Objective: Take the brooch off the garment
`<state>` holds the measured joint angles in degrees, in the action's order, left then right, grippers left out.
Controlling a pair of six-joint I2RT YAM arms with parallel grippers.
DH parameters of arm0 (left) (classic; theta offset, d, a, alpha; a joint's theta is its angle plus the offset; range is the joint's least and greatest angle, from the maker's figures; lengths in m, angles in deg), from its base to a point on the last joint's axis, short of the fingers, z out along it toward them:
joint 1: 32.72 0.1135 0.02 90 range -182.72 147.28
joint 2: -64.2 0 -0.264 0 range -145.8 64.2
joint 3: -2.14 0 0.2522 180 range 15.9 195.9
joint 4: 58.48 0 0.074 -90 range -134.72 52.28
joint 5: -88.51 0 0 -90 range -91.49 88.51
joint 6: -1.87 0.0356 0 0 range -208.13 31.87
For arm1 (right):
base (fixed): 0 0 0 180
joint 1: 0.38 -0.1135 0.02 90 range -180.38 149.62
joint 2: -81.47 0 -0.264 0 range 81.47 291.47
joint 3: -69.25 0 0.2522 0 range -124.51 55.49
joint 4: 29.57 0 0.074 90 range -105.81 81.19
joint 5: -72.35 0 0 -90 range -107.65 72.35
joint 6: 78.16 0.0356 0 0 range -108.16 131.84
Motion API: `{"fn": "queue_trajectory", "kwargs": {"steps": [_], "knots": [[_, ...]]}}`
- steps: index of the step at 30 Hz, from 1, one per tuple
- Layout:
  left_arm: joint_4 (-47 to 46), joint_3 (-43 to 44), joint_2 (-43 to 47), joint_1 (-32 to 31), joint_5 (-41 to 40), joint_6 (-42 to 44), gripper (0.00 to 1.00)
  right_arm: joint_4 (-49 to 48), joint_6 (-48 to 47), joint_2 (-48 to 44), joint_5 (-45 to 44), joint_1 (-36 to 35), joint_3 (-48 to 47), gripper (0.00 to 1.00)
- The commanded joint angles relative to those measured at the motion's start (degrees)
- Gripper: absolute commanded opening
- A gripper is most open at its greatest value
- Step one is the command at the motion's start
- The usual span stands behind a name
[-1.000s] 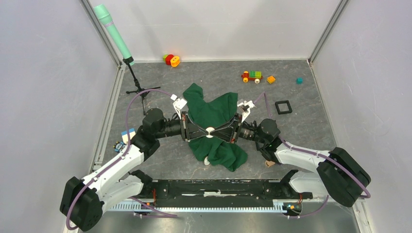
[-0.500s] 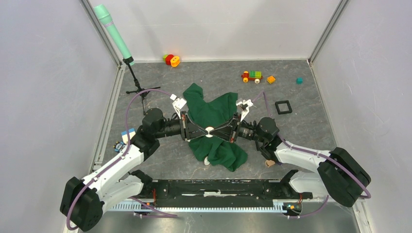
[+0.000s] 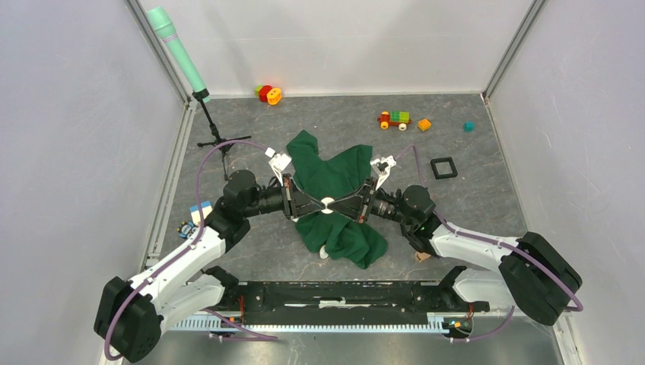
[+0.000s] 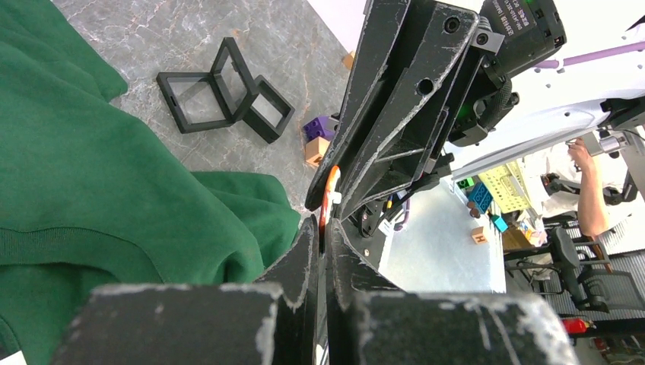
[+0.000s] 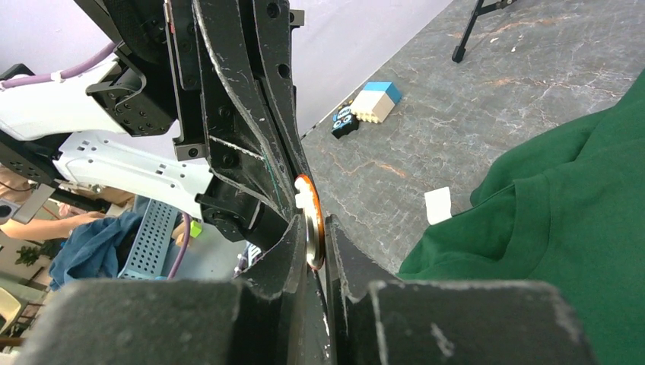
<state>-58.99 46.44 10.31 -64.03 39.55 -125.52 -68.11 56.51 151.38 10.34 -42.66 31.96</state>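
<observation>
The garment (image 3: 335, 201) is a dark green sweatshirt crumpled at the middle of the table. Above it, both arms meet tip to tip at the brooch (image 3: 327, 204), a tiny white round piece. My left gripper (image 3: 322, 204) comes in from the left and is shut on its thin edge. My right gripper (image 3: 333, 204) comes in from the right, its jaws closed against the same disc. The right wrist view shows the brooch (image 5: 310, 222) edge-on, silver with an orange rim, at my right gripper (image 5: 315, 225). In the left wrist view the brooch (image 4: 326, 199) sits between my left gripper's fingertips, with green cloth (image 4: 91, 175) to the left.
A black square frame (image 3: 443, 167) lies right of the garment. A toy train (image 3: 394, 119), an orange block (image 3: 424, 125) and a teal block (image 3: 468, 126) sit at the back right. A tripod stand (image 3: 215, 138) is at the back left, small blocks (image 3: 199, 212) by the left arm.
My right gripper's jaws have narrowed onto the brooch and the right wrist has edged slightly left. The left gripper has stayed shut in place.
</observation>
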Motion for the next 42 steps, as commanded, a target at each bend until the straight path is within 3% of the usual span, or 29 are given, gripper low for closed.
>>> {"fn": "queue_trajectory", "kwargs": {"steps": [1,4,13,16,19,23,30,35,39,42], "knots": [[-3.40,-0.08,0.63,-1.12,3.71,-0.72,0.02,0.41,-0.56,-1.06,-7.79,0.19,1.18,0.15],[-3.33,-0.22,0.84,-1.13,3.06,-0.71,0.02,-0.46,-0.46,-1.98,-9.08,0.22,2.23,0.19],[-3.05,-0.41,0.89,-1.14,1.76,-0.50,0.02,-1.48,0.26,-2.29,-10.05,0.29,3.08,0.19],[-3.05,-0.31,0.75,-1.14,2.01,-0.43,0.02,-0.07,-1.50,-0.80,-7.28,0.28,1.06,0.20],[-3.05,0.07,-0.28,-1.15,2.89,-0.42,0.02,-0.96,-2.02,0.81,-3.70,0.10,-0.44,0.26],[-3.05,0.11,-0.02,-1.16,2.37,-0.32,0.02,1.33,-1.09,0.09,-7.08,0.16,0.12,0.26],[5.67,0.58,0.78,-1.14,-6.40,1.94,0.02,-2.02,-0.01,-2.55,-11.18,0.18,3.88,0.39],[11.55,1.03,0.49,-1.13,-13.08,3.70,0.02,-1.49,-1.29,-4.16,-11.13,0.23,4.62,0.57],[18.33,3.07,-1.13,-1.23,-17.86,6.77,0.02,7.03,-5.61,-6.12,-12.62,0.38,2.85,0.63],[25.54,6.51,-2.53,-3.27,-25.49,10.73,0.02,22.70,-12.36,-7.76,-17.10,0.36,-2.00,0.65]]}}
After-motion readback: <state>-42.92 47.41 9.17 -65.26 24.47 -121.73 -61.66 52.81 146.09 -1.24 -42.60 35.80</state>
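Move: The brooch is already in the air, pinched from both sides: its middle is about 2 cm to the right of the left hand and some 2 cm to the left of the right hand, level with both. The middle of the green garment lies roughly 20 cm below the left hand, 4 cm ahead and 5 cm to the right; the white card lies some 7 cm to the left of the left hand, at table height, neither ahead nor back. Keep the left gripper shut on the brooch and nearly still while you open the right fingers, slowly at first and then to over half wide, letting go of its edge and drawing the right hand off about 3 cm to the right, forward and down. Then lower the left hand some 6 cm towards the garment, easing left and forward, its wrist rolling and turning counter-clockwise about 20 degrees in all. ##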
